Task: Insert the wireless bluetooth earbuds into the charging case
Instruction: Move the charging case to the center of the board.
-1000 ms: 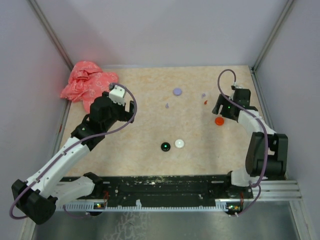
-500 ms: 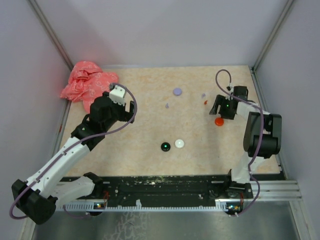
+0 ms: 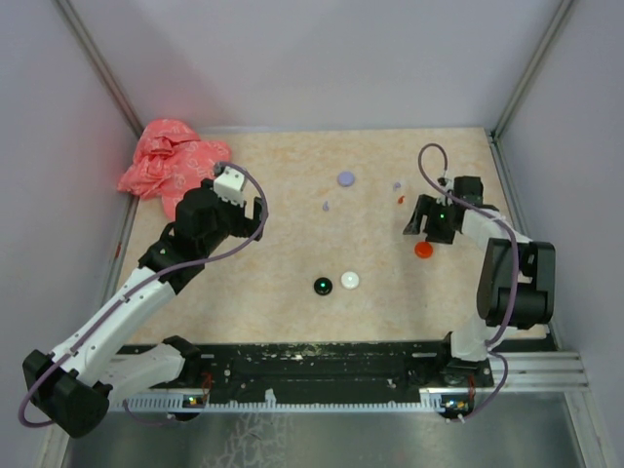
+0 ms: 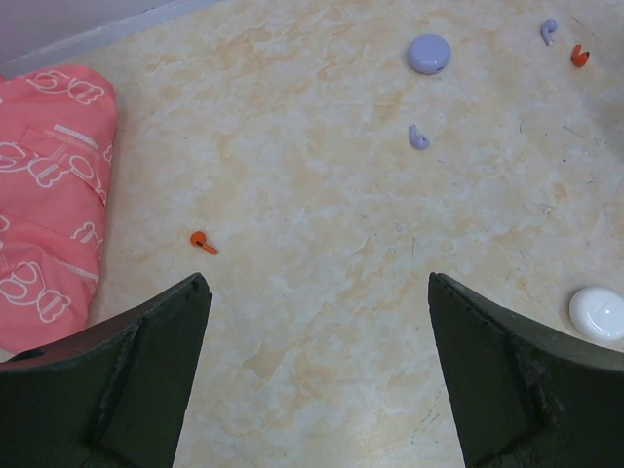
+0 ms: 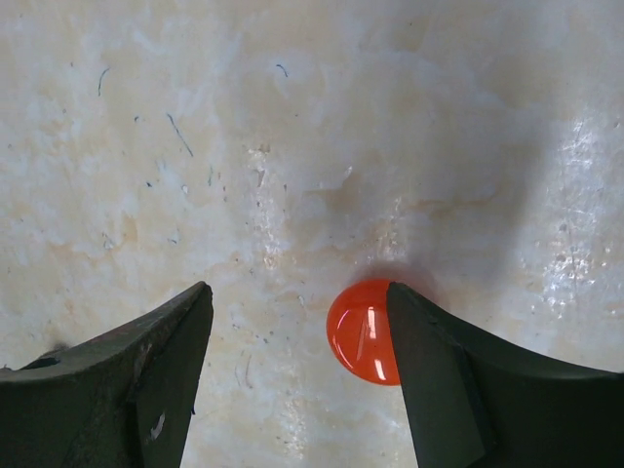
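An orange-red round charging case [image 5: 361, 331] lies on the table between my right gripper's [image 5: 298, 291] open jaws. It sits against the right finger's inner face and is partly covered by it; the top view shows the case [image 3: 423, 250] just below that gripper [image 3: 426, 234]. My left gripper [image 4: 317, 283] hangs open over bare table with nothing between its fingers. Ahead of it lie an orange-red earbud [image 4: 203, 242], a lilac earbud [image 4: 418, 137], a lilac case [image 4: 429, 54], another lilac earbud [image 4: 549, 31] and an orange-red earbud [image 4: 580, 56].
A crumpled pink cloth [image 3: 171, 166] lies at the back left corner. A black round case [image 3: 322, 286] and a white one [image 3: 350, 281] sit side by side in the middle near the front. Walls enclose the table on three sides.
My right gripper has shifted a little left and nearer, its jaws have narrowed, and the orange-red case has slid nearer with it. The left arm has not moved.
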Motion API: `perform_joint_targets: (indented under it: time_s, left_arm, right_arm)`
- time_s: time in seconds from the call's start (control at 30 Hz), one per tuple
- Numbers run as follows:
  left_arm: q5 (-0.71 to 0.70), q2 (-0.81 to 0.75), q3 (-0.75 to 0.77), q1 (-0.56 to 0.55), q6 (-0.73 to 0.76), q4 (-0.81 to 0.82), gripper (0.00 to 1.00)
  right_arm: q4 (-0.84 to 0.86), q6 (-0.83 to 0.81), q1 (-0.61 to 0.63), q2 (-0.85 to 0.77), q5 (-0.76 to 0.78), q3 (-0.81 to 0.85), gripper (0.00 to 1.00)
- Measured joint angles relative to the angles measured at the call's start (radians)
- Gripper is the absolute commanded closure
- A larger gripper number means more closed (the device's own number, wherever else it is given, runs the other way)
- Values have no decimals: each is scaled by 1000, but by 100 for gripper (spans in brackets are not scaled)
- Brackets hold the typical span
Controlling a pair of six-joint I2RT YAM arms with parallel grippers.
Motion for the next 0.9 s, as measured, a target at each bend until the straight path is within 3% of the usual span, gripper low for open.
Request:
perform_joint_targets:
  time_s: [0.9]
  left_arm:
    - [28,0,-6,0,-2,1,4]
  right_arm:
    - [-168,31,91,-182,172,-118,26]
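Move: The red charging case lies almost under the right hand, about 2 cm back, 1 cm to the right and some 2 cm below, at the right-hand finger. The white case stands roughly 18 cm to the left of this hand and 10 cm back, the black case 25 cm left and 11 cm back; the orange earbud is 11 cm ahead and 5 cm left. From the left hand the red case is about 45 cm to the right, 2 cm ahead and 22 cm below. Back towards its base the right hand draws, about 6.5 cm in all, dragging the red charging case with its right-hand finger. It dips some 1.5 cm early on, comes up about 2 cm and starts to sink again, tilting nearly 10 degrees so the fingers point more steeply down; they stay open, never gripping the case. ##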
